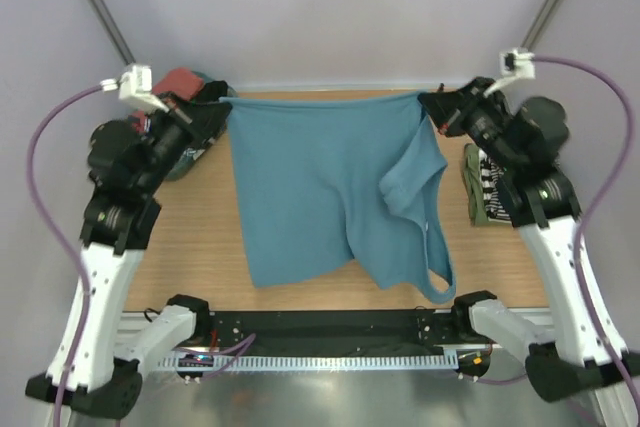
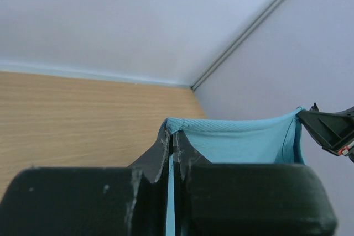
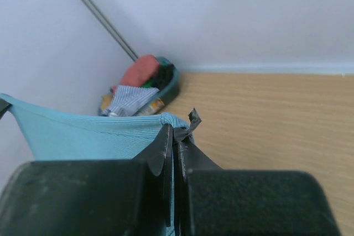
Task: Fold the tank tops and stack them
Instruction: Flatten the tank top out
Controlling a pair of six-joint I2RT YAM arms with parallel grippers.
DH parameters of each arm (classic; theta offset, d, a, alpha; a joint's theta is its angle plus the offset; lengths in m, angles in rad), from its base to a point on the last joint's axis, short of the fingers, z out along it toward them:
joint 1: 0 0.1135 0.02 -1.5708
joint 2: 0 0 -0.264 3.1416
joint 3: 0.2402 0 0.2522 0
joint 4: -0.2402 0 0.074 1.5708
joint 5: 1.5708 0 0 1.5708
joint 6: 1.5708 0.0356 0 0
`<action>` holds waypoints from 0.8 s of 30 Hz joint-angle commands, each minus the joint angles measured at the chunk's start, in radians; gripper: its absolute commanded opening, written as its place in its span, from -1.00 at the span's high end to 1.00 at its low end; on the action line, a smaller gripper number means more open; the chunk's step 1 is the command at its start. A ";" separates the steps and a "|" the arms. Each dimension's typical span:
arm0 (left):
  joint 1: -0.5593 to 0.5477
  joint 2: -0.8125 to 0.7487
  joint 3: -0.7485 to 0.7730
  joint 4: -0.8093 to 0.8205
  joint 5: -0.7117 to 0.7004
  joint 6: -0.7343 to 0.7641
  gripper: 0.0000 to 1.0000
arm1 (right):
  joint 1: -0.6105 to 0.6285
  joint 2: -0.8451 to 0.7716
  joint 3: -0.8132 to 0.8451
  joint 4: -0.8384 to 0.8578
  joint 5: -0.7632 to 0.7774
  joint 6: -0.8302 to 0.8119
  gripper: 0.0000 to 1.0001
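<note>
A teal blue tank top (image 1: 320, 187) hangs stretched between both arms above the wooden table, its lower part and straps drooping toward the near edge. My left gripper (image 1: 226, 100) is shut on its left top corner (image 2: 176, 124). My right gripper (image 1: 426, 99) is shut on the right top corner (image 3: 172, 120). In the left wrist view the taut hem (image 2: 243, 131) runs across to the right gripper's dark tip (image 2: 326, 128). A folded pile with a black-and-white striped tank top and an olive green one (image 1: 482, 187) lies at the table's right, partly behind the right arm.
A round teal basket (image 3: 145, 87) with coral, striped and mustard cloth stands at the far left corner, mostly hidden behind the left arm in the top view (image 1: 185, 82). Pale walls and metal frame posts (image 1: 95, 2) enclose the table.
</note>
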 commanded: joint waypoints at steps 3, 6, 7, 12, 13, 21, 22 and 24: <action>0.005 0.248 -0.008 0.103 -0.062 -0.025 1.00 | -0.007 0.255 0.076 -0.025 0.063 -0.029 0.98; 0.007 0.326 0.061 0.113 -0.062 -0.014 1.00 | -0.007 0.375 0.162 -0.023 0.027 -0.018 0.98; 0.005 0.337 0.076 0.116 -0.061 -0.008 1.00 | -0.007 0.407 0.185 -0.026 0.021 -0.017 0.98; 0.005 0.350 0.178 0.136 -0.087 0.077 1.00 | -0.007 0.484 0.372 -0.074 -0.020 -0.028 0.98; 0.005 0.348 0.192 0.132 -0.088 0.087 1.00 | -0.007 0.494 0.395 -0.095 -0.025 -0.032 0.98; -0.003 0.186 0.086 0.152 -0.056 0.082 1.00 | -0.008 0.340 0.302 -0.095 -0.097 -0.047 0.98; -0.007 0.160 0.033 0.158 -0.059 0.081 1.00 | -0.008 0.312 0.263 -0.092 -0.101 -0.049 0.98; -0.012 0.075 -0.043 0.175 -0.064 0.069 1.00 | -0.007 0.231 0.219 -0.101 -0.104 -0.055 0.98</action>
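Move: The blue tank top hangs from both hands by one edge, its loose body centred some 20 cm below them, about 8 cm back and 17 cm inward of each: to the left hand's right, to the right hand's left. The clothes basket stands roughly 32 cm ahead of the left hand, 22 cm to its left and 38 cm below. The folded stack is about 15 cm ahead of the right hand, 24 cm to its right and 44 cm below. The tank top, still pinched at its edge by both shut grippers, is flicked quickly out over the table: both hands dive forward and down together, some 12 cm each way, wrists tipping down 20 to 25 degrees. They then whip back up nearly to their starting height while easing back about 5 cm, the left wrist levelling fully and the right most of the way. ##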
